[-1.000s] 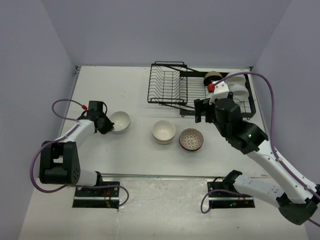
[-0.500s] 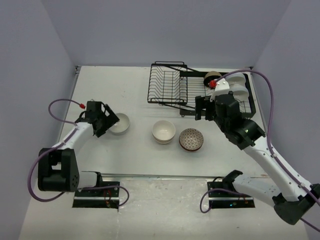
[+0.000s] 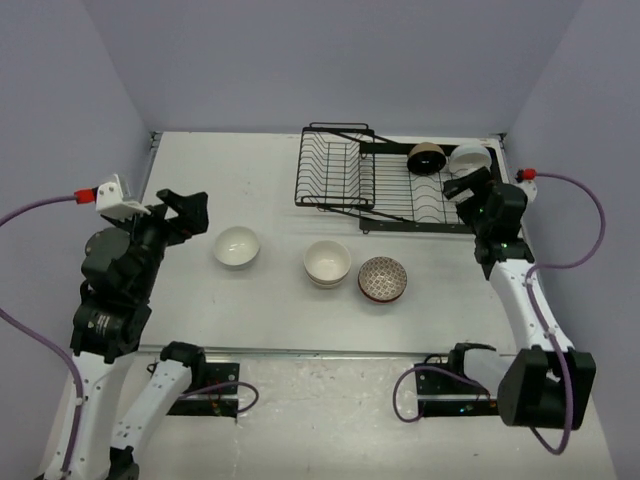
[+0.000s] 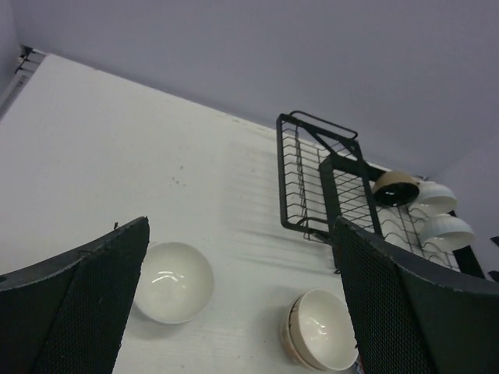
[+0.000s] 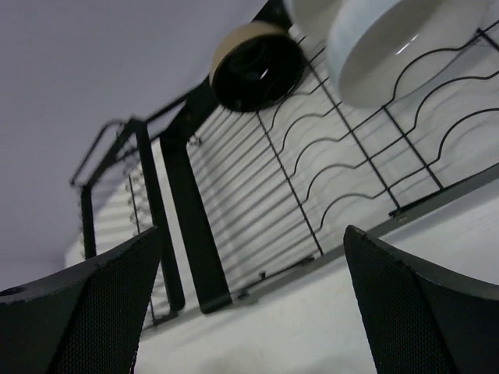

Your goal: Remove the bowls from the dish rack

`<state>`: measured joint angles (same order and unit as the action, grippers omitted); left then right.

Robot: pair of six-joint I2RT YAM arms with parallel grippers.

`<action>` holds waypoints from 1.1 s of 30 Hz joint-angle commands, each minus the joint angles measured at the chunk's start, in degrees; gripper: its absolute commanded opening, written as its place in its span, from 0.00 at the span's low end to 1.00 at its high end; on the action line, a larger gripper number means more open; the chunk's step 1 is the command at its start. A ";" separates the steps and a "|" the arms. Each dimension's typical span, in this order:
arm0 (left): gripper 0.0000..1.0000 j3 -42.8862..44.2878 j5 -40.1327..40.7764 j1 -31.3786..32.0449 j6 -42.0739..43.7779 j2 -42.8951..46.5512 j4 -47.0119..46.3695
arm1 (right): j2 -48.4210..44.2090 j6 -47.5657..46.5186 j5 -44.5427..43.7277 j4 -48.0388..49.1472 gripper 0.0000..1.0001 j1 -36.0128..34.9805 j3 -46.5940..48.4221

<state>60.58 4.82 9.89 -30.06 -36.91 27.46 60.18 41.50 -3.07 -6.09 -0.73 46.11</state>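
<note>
The black dish rack (image 3: 336, 172) stands at the back of the table. A tan bowl, black inside (image 3: 426, 157), and a white bowl (image 3: 470, 158) sit at the far right end of its flat tray. On the table lie a white bowl (image 3: 238, 246), a cream stack of bowls (image 3: 327, 263) and a reddish-brown patterned bowl (image 3: 384, 279). My left gripper (image 3: 188, 212) is open and empty, raised left of the white bowl (image 4: 172, 281). My right gripper (image 3: 465, 187) is open and empty by the tray's right front; its view shows the black-inside bowl (image 5: 257, 68) and a white bowl (image 5: 398, 39).
The left wrist view shows two white bowls (image 4: 444, 231) on the tray beside the black-inside one (image 4: 395, 187). Purple-grey walls close in the table on three sides. A metal strip runs along the near table edge (image 3: 320, 352).
My left arm has let go of the white bowl's side, pulled back left and risen high. My right arm has swung from the rack's middle to its right end.
</note>
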 commanded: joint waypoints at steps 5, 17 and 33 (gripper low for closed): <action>1.00 -9.06 25.73 13.21 7.04 4.65 5.41 | 14.41 31.27 8.00 27.35 0.99 13.38 -3.74; 1.00 -11.62 26.91 15.24 5.19 6.93 4.53 | 33.41 32.86 11.06 46.94 0.85 19.63 -0.93; 1.00 -12.59 26.38 16.39 5.10 6.23 3.39 | 47.66 36.10 15.82 66.90 0.42 21.91 1.71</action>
<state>48.18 30.65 25.98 -25.74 -30.24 33.34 106.41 75.46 11.40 52.25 20.45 46.50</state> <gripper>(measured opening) 0.997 0.430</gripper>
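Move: The near white bowl, standing on edge in the rack's right-hand row, lies about 13 cm ahead of the right gripper, 11 cm to its right and 13 cm below. Behind it stands the far white bowl, some 20 cm ahead of the gripper and 11 cm to its right; the brown bowl is about 19 cm ahead, straight in line. From the left gripper, the near white bowl is roughly 24 cm ahead, 62 cm to the right and 28 cm below. Sweep the right gripper forward and right, about 13 cm each way, sinking some 10 cm before easing up 2 cm at the end, to the upper rim of the near white bowl. Roll it about 35 degrees, left side rising, and narrow the open fingers to about half, bracketing the rim. Meanwhile lower the open left gripper about 9 cm, clear of everything. ##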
